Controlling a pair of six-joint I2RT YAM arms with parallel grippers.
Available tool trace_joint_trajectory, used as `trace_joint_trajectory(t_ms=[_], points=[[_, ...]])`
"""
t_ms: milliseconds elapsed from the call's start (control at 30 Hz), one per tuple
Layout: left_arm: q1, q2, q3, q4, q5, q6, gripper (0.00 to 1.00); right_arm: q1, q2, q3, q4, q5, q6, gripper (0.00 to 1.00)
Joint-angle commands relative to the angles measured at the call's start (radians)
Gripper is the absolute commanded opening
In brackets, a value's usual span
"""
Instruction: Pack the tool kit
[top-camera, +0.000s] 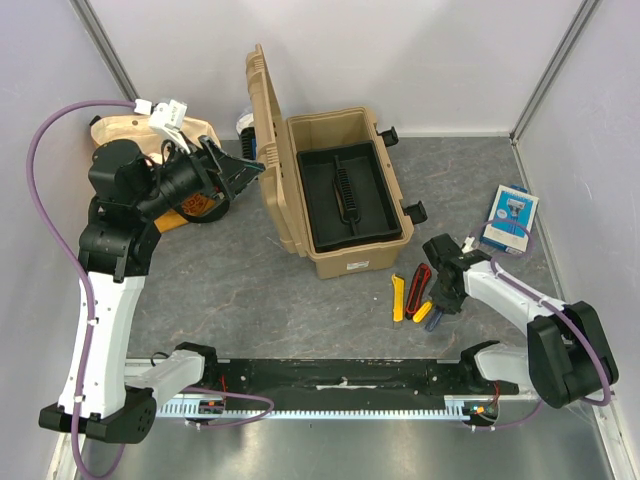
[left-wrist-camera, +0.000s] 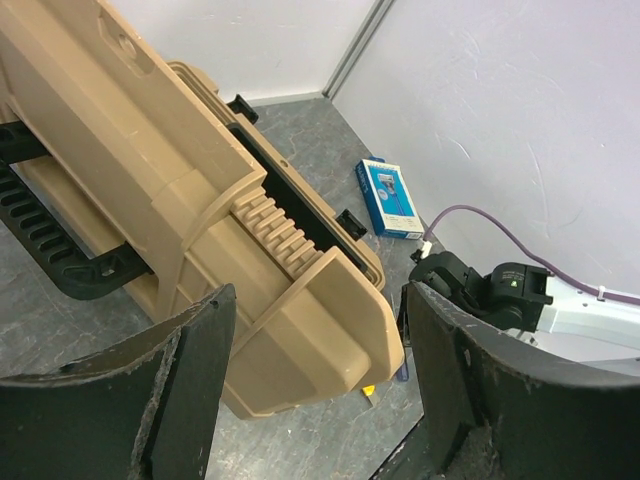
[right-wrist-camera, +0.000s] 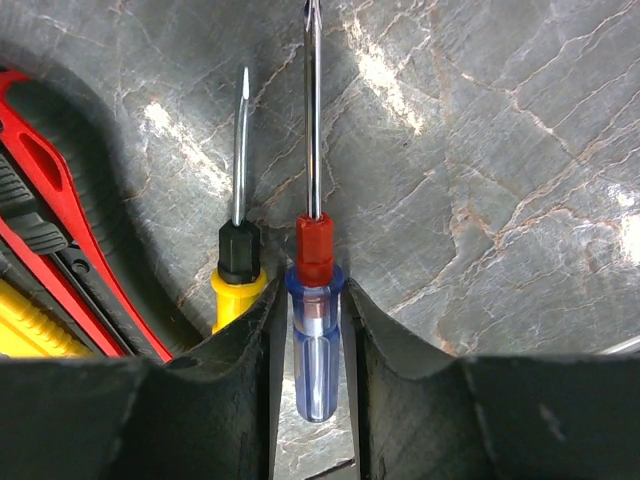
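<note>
The tan toolbox (top-camera: 345, 258) stands open mid-table, its lid (top-camera: 265, 130) upright on the left and the black inner tray (top-camera: 372, 205) inside. My left gripper (top-camera: 245, 168) hangs open just left of the lid; in the left wrist view its jaws (left-wrist-camera: 320, 300) frame the toolbox (left-wrist-camera: 260, 240) without touching it. My right gripper (top-camera: 445, 295) is low at the tools right of the box. It (right-wrist-camera: 310, 310) is closing on the blue screwdriver (right-wrist-camera: 316, 340). A yellow screwdriver (right-wrist-camera: 238, 270), red cutter (right-wrist-camera: 50, 210) and yellow cutter (right-wrist-camera: 25, 325) lie to its left.
A blue-white packet (top-camera: 511, 215) lies at the far right near the wall. A yellowish bag (top-camera: 115, 130) sits behind my left arm at the back left. The yellow cutter (top-camera: 398, 298) and red cutter (top-camera: 421, 280) lie just in front of the box.
</note>
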Motion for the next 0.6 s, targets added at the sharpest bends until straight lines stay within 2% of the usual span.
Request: trace_joint_trajectory(t_ms=[0,100,233,367,467,567], points=[[-0.001,0.001,0.017,0.0,-0.015,0.002,0.75,-0.003,0.024,-0.007,0.043,0.032,0.022,0.31],[0.0,-0.002,0.016,-0.002,-0.02,0.002,0.75,-0.003,0.013,0.027,0.041,0.047,0.01,0.0],[0.0,-0.005,0.019,-0.005,-0.027,0.005,0.75,-0.003,-0.017,0.149,-0.023,0.164,-0.025,0.0],[-0.001,-0.014,0.024,-0.014,-0.041,0.011,0.75,-0.003,-0.033,0.373,-0.091,0.265,-0.113,0.0],[-0.001,-0.016,0.024,-0.017,-0.047,0.011,0.75,-0.003,-0.037,0.533,-0.074,0.279,-0.192,0.0],[-0.001,-0.019,0.027,-0.02,-0.05,0.011,0.75,0.006,-0.02,0.676,-0.011,0.212,-0.315,0.0]])
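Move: The right fingers already straddle the upper handle of the blue screwdriver; its middle is about 2 cm ahead of that hand and 2 cm to the right, at its height. The yellow screwdriver lies some 3 cm ahead and 2 cm left, the red knife roughly 6 cm ahead and 5 cm left, and the yellow knife about 5 cm ahead and 12 cm left. From the idle left hand the blue screwdriver is about 52 cm right, 8 cm ahead and 44 cm below. The right fingers close on the blue screwdriver's handle, just behind its red collar, while the hand stays almost in place down at the table. Keeping that pinch, the hand then speeds up and away from the yellow screwdriver and the knives, about 15 cm up and 12 cm forward, the wrist tilting some 25 degrees so that the downward-pointing fingers swing out forward. ##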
